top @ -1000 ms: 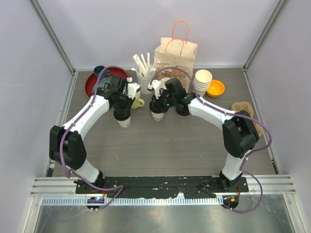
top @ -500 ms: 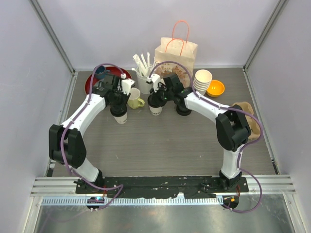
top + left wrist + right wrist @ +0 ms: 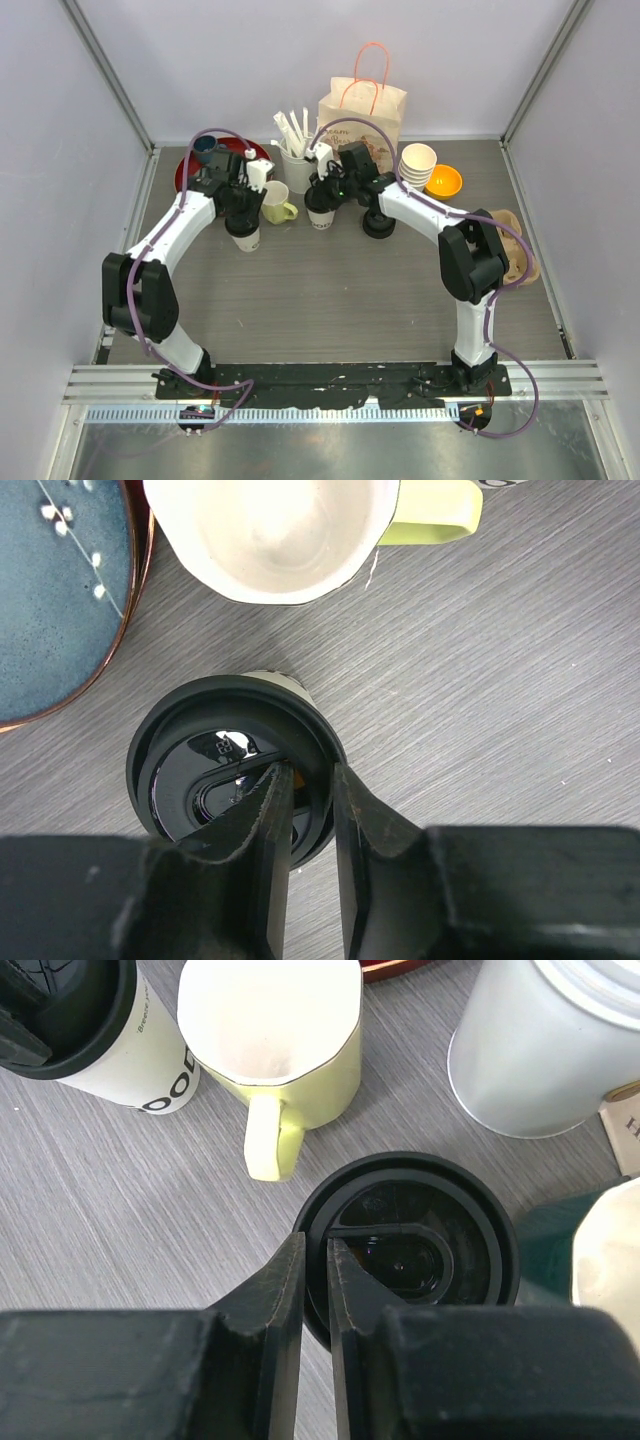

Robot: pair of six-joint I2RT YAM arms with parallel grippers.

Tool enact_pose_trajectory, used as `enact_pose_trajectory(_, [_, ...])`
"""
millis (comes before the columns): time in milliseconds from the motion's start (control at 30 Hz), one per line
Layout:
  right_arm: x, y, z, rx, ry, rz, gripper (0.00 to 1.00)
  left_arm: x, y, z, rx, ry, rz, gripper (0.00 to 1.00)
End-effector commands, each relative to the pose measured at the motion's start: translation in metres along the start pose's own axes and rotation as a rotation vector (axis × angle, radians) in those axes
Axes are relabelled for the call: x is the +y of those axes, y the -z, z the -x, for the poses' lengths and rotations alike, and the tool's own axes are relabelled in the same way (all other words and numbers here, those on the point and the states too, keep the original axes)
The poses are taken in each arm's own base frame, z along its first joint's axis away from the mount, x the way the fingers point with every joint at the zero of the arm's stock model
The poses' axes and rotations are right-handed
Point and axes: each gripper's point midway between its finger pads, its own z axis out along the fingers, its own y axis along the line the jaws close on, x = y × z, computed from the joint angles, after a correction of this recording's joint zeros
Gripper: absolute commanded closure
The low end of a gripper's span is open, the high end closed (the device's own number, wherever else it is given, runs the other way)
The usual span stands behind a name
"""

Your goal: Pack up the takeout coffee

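Note:
Two takeout coffee cups, cream paper with black lids, stand upright at mid-table. My left gripper [image 3: 243, 205] [image 3: 310, 772] is shut on the right rim of the left cup's lid [image 3: 200, 770], one finger inside the rim and one outside; that cup's body [image 3: 246, 238] shows below the gripper. The left rim of the right cup's lid [image 3: 430, 1250] is pinched by my right gripper [image 3: 322, 195] [image 3: 315, 1242], and its body [image 3: 320, 218] shows below. The left cup [image 3: 130, 1050] also appears in the right wrist view. Whether the cups rest on the table is unclear.
A yellow mug [image 3: 277, 203] [image 3: 290, 530] [image 3: 280, 1040] sits between the two cups. Behind stand a paper bag [image 3: 362, 115], a white holder of sticks [image 3: 296, 160], stacked lidless cups [image 3: 417, 165] and an orange bowl [image 3: 443, 181]. A red plate [image 3: 190, 170] lies back left, a cardboard carrier [image 3: 510, 245] right.
Both arms have carried their cups toward the back of the table, closer to the yellow mug and the bag. The grips look unchanged.

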Motion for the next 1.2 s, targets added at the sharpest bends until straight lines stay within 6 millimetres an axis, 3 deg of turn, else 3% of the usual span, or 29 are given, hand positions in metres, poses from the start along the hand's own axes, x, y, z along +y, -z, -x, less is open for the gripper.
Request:
enact_pose_trajectory(0, [-0.005,-0.002,0.008,-0.017,-0.008,-0.006,0.77,0.002,0.003,0.011,-0.038,0.007,-0.004,0.71])
enact_pose_trajectory(300, [0.002,0.014,0.027,-0.046,0.016,0.008,0.52,-0.003,0.027,0.027,-0.099,0.007,-0.013,0.57])
enact_pose_trajectory(433, [0.005,0.025,0.045,-0.068,0.047,0.012,0.44,-0.01,0.037,0.032,-0.11,0.017,-0.045,0.52])
enact_pose_trajectory(767, [0.01,0.077,0.102,-0.14,0.118,0.03,0.32,-0.022,0.055,0.041,-0.126,0.022,-0.101,0.48])
enact_pose_trajectory(833, [0.002,0.095,0.121,-0.176,0.14,0.0,0.32,-0.022,0.056,0.041,-0.124,0.024,-0.103,0.47])
enact_pose_trajectory(967, [-0.039,0.126,0.14,-0.2,0.164,-0.138,0.31,-0.021,0.064,0.042,-0.135,0.03,-0.1,0.43])
enact_pose_trajectory(1000, [-0.057,0.141,0.15,-0.216,0.18,-0.195,0.3,-0.02,0.065,0.041,-0.136,0.031,-0.098,0.43])
enact_pose_trajectory(1167, [-0.107,0.163,0.154,-0.185,0.176,-0.311,0.29,-0.017,0.071,0.039,-0.145,0.032,-0.087,0.4])
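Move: The right hand has its fingertips at the near-left edge of one cup's lid, with the cup's middle about 3 cm ahead, 2 cm right and 4 cm below. The bag stands some 21 cm ahead and 15 cm right; the green mug about 12 cm ahead and 9 cm right. The left hand's fingertips are at the other cup, its middle roughly 3 cm ahead, 2 cm left and 4 cm below; the yellow mug lies about 10 cm ahead and 8 cm right. Opening first, almost in place, both hands spread their nearly shut fingers and come free of the lid edges, then lift. The right rises slowly, then fast, to some 17 cm up, swinging right and forward towards the bag while its fingers tip outward from straight down; the left climbs only about 5 cm beside its cup, drifting slightly back and right. ##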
